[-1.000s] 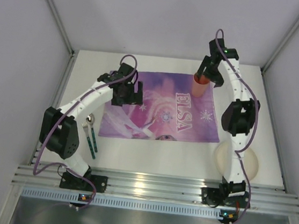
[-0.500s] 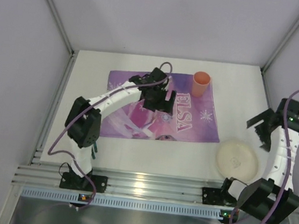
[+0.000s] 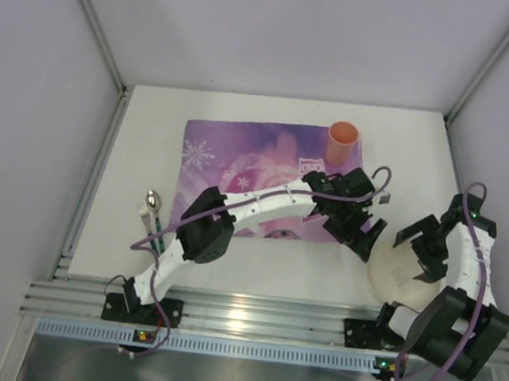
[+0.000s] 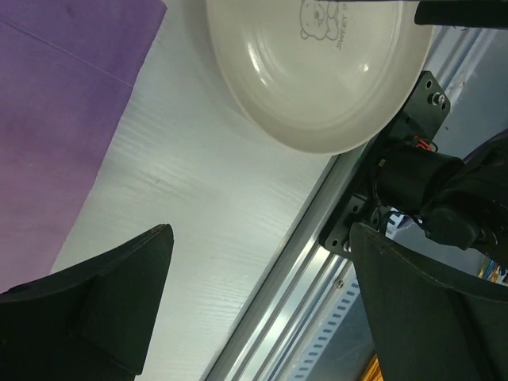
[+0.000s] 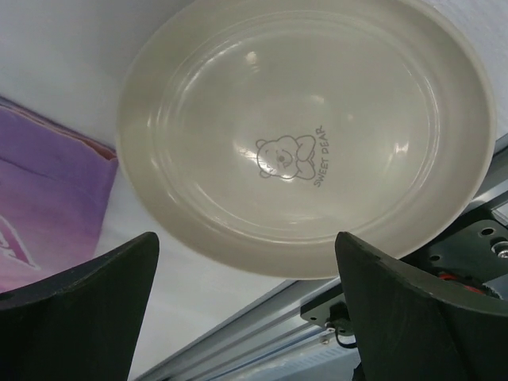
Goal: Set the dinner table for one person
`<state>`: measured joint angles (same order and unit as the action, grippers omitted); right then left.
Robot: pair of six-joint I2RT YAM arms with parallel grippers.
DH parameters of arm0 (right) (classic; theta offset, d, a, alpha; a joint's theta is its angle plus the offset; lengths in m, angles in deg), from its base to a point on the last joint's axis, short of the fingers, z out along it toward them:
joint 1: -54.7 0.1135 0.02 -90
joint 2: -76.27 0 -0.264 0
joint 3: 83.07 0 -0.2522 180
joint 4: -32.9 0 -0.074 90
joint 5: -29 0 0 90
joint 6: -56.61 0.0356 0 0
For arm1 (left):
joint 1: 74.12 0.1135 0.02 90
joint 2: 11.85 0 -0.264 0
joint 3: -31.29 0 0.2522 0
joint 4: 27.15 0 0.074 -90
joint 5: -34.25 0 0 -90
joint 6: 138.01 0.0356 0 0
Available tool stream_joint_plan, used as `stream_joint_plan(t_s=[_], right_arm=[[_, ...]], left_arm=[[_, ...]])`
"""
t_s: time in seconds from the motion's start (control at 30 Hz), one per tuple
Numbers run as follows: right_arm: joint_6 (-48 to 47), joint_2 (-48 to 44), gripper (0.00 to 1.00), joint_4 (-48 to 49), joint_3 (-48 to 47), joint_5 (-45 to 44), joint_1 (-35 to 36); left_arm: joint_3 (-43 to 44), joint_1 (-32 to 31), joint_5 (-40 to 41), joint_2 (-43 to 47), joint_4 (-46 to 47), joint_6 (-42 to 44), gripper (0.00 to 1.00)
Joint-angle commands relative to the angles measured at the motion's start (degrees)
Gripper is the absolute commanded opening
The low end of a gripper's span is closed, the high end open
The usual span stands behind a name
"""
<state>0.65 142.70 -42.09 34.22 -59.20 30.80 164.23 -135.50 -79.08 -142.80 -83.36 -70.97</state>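
Observation:
The dinner table [image 3: 137, 168] is a white top with silver rails. A cream plate [image 3: 391, 277] with a bear print lies at its near right corner, off the purple ELSA placemat [image 3: 240, 152]. My left gripper [image 3: 360, 232] reaches across the mat and hangs open by the plate's left rim. In the left wrist view the plate [image 4: 317, 71] lies ahead of the left gripper [image 4: 262, 302], with only bare table between the fingers. My right gripper [image 3: 417, 255] hovers open over the plate; from the right wrist, the plate [image 5: 302, 135] fills the view above the right gripper [image 5: 246, 309].
An orange cup [image 3: 343, 144] stands upright on the mat's far right corner. A spoon and a fork [image 3: 152, 220] lie on the table left of the mat. The near rail [image 4: 317, 294] and the right arm's base [image 4: 429, 190] are close to the plate.
The right gripper moved away from the cup, swung back to the near right and now hangs open over the plate. The left arm swept right across the mat to the plate's edge.

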Motion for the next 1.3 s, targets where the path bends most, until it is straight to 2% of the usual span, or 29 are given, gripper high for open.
stream_joint_plan(t_s=[0.0,0.23,0.5,0.67,0.8,1.0,1.03,1.1,1.2,1.23,1.27], right_arm=[[-2.0,3.5,0.93,6.6,1.8,-0.2,0.0],[-1.8,13.6,0.90,13.0,-7.0,-1.5,0.3],[-0.8,26.8,0.88,11.2,-17.5,-9.6,4.2],[-1.5,29.5,0.85,9.5,-18.6,-14.1,6.7],[-1.7,31.8,0.77,9.8,-16.5,-16.0,7.9],[-2.0,31.6,0.53,11.9,-12.1,-17.5,8.8],[-2.0,31.7,0.40,12.1,-11.9,-17.6,8.7],[-2.0,31.9,0.28,12.4,-11.2,-17.6,8.8],[-2.0,31.1,0.17,12.9,-9.8,-17.4,9.2],[-2.0,30.8,0.08,13.2,-9.3,-17.2,9.3],[-2.1,30.3,0.05,13.5,-8.9,-17.0,9.3]], left_arm=[[-0.8,1.5,2.8,3.4,-1.1,-0.1,0.98],[-14.6,1.5,6.7,12.2,3.3,-1.8,0.98],[-18.0,1.9,11.3,16.3,3.0,-1.5,0.98],[-19.7,3.1,12.4,17.9,2.8,-1.6,0.98],[-21.3,4.3,12.1,19.2,3.4,-1.9,0.98],[-22.8,5.3,11.6,19.7,3.9,-1.9,0.98],[-23.0,5.4,11.4,19.7,4.0,-2.0,0.98],[-23.3,5.5,11.2,19.8,4.0,-1.8,0.98],[-23.4,5.6,10.9,19.7,4.0,-1.6,0.98],[-23.5,5.7,10.9,19.8,4.0,-1.6,0.98],[-23.6,5.7,10.9,19.8,4.0,-1.5,0.98]])
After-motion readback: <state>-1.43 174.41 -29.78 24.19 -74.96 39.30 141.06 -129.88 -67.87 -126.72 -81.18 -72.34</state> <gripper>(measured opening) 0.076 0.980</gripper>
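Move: The plate's middle is almost straight below the right hand, about 1 cm ahead, 3 cm to the right and 8 cm down, and its far rim lies some 10 cm beyond that. The placemat's near right corner sits roughly 8 cm ahead and 6 cm left of the hand, and the cup about 32 cm ahead and 18 cm left. From the left hand the plate lies some 16 cm right, 2 cm back and 11 cm below. Right fingers close on the plate's far rim: the open hand sinks a little, sweeps about 10 cm forward and 5 cm right past that rim, then draws back 4 cm while dropping 4 cm onto it, tilting nearly 20 degrees as it shuts. The left hand, still open and empty, withdraws some 10 cm left and slightly forward over the placemat, dipping briefly. ##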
